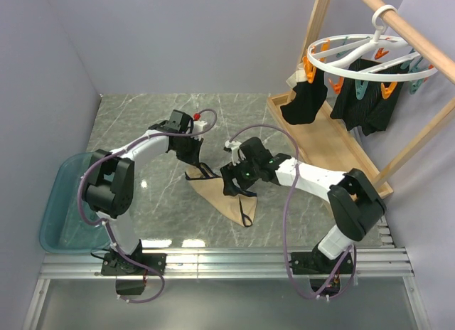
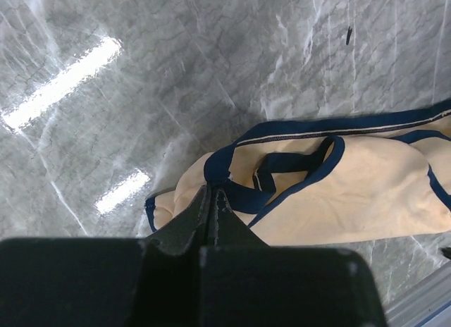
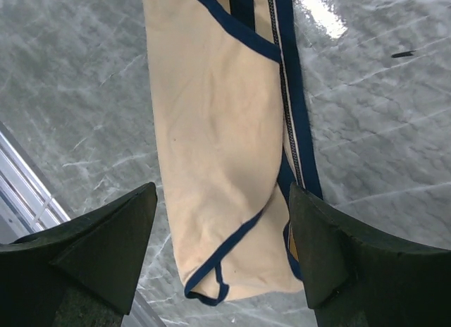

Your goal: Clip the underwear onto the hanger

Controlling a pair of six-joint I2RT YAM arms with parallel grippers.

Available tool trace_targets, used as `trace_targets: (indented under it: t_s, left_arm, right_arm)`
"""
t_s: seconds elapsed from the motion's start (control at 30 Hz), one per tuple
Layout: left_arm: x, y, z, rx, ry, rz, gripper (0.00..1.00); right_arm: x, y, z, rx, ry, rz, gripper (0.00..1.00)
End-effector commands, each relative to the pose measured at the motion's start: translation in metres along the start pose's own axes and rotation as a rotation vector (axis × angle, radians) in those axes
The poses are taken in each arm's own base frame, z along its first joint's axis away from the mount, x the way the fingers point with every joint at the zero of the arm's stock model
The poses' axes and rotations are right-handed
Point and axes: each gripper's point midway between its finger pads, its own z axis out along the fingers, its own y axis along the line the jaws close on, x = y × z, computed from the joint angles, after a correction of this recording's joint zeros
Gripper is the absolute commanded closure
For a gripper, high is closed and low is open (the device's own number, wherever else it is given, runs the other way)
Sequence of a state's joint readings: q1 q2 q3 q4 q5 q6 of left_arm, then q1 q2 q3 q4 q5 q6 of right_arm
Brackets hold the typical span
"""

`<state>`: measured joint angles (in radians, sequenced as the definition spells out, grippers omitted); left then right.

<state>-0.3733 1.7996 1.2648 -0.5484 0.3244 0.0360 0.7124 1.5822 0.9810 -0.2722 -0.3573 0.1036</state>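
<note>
The underwear (image 1: 222, 200) is beige with navy trim and lies flat on the marble table between the arms. My left gripper (image 1: 202, 171) is shut, and its tips (image 2: 214, 194) pinch the navy trim at the underwear's (image 2: 338, 189) far-left end. My right gripper (image 1: 239, 188) is open and hovers low over the underwear's other end (image 3: 211, 137), a finger (image 3: 134, 228) on each side of the cloth without touching it. The white ring hanger (image 1: 370, 60) hangs from the wooden rod at the back right, with orange and teal clips.
Two black garments (image 1: 306, 99) (image 1: 366, 102) hang clipped to the hanger. The wooden rod frame's base (image 1: 334, 141) lies on the table's right side. A teal tub (image 1: 60, 209) sits at the left edge. A metal rail (image 1: 227, 262) runs along the front.
</note>
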Motion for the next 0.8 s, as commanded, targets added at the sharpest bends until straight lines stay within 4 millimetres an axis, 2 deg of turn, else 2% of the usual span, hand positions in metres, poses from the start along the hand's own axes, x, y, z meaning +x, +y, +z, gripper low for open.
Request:
trace_targets:
  t_s: [0.0,0.1,0.27,0.4,0.5,0.6,0.67,0.7,0.77]
  left_arm:
    - [-0.013,-0.004,-0.002,0.033,-0.031,-0.007,1.0]
    - [-0.012,-0.004,0.0,0.044,-0.027,-0.01,1.0]
    - [-0.008,-0.004,0.0,0.05,-0.018,-0.009,1.0]
    - [-0.009,-0.003,-0.003,0.056,-0.023,-0.01,1.0]
    - [-0.009,-0.004,-0.002,0.062,-0.022,-0.016,1.0]
    - [-0.009,-0.005,-0.001,0.065,-0.022,-0.019,1.0]
    - [-0.01,-0.004,0.0,0.065,-0.026,-0.019,1.0]
    - [-0.01,-0.005,0.0,0.068,-0.026,-0.021,1.0]
    - [-0.011,-0.005,0.0,0.071,-0.026,-0.021,1.0]
  right_arm:
    - [-0.023,0.012,0.005,-0.074,-0.064,0.001,0.18]
    - [-0.021,0.006,0.019,-0.066,-0.047,-0.001,0.18]
    - [-0.029,0.007,0.03,-0.09,-0.05,0.006,0.24]
    - [-0.03,0.003,0.042,-0.085,-0.031,0.017,0.35]
    - [-0.033,0.002,0.044,-0.084,-0.034,0.019,0.45]
    - [-0.032,0.0,0.046,-0.079,-0.021,0.005,0.52]
    - [-0.032,0.0,0.047,-0.079,-0.014,-0.001,0.53]
    - [-0.028,-0.001,0.048,-0.079,-0.001,0.002,0.59]
    - [-0.026,-0.004,0.049,-0.066,0.0,0.007,0.6]
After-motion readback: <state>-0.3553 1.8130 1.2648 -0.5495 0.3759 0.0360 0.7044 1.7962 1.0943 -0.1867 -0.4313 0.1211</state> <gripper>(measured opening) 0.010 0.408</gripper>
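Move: The underwear lies flat beneath the open right gripper, its middle about 2 cm to the left, level fore and aft, and some 4 cm down. Its far-left end, gripped by the left fingers, is about 9 cm ahead and 10 cm left of the right hand; the wooden rack base is roughly 13 cm ahead and 30 cm right. From the left hand, the underwear's middle is about 9 cm back, 8 cm right and barely lower. The underwear's tan cloth is what the right hand comes down on: it sinks about 3 cm, then slides some 4 cm left and forward towards the left hand, the fingers closing from wide to about half open with their tips coming to the cloth beside the dark trim. The left hand stays put, keeping its shut fingers on the far-left end. ##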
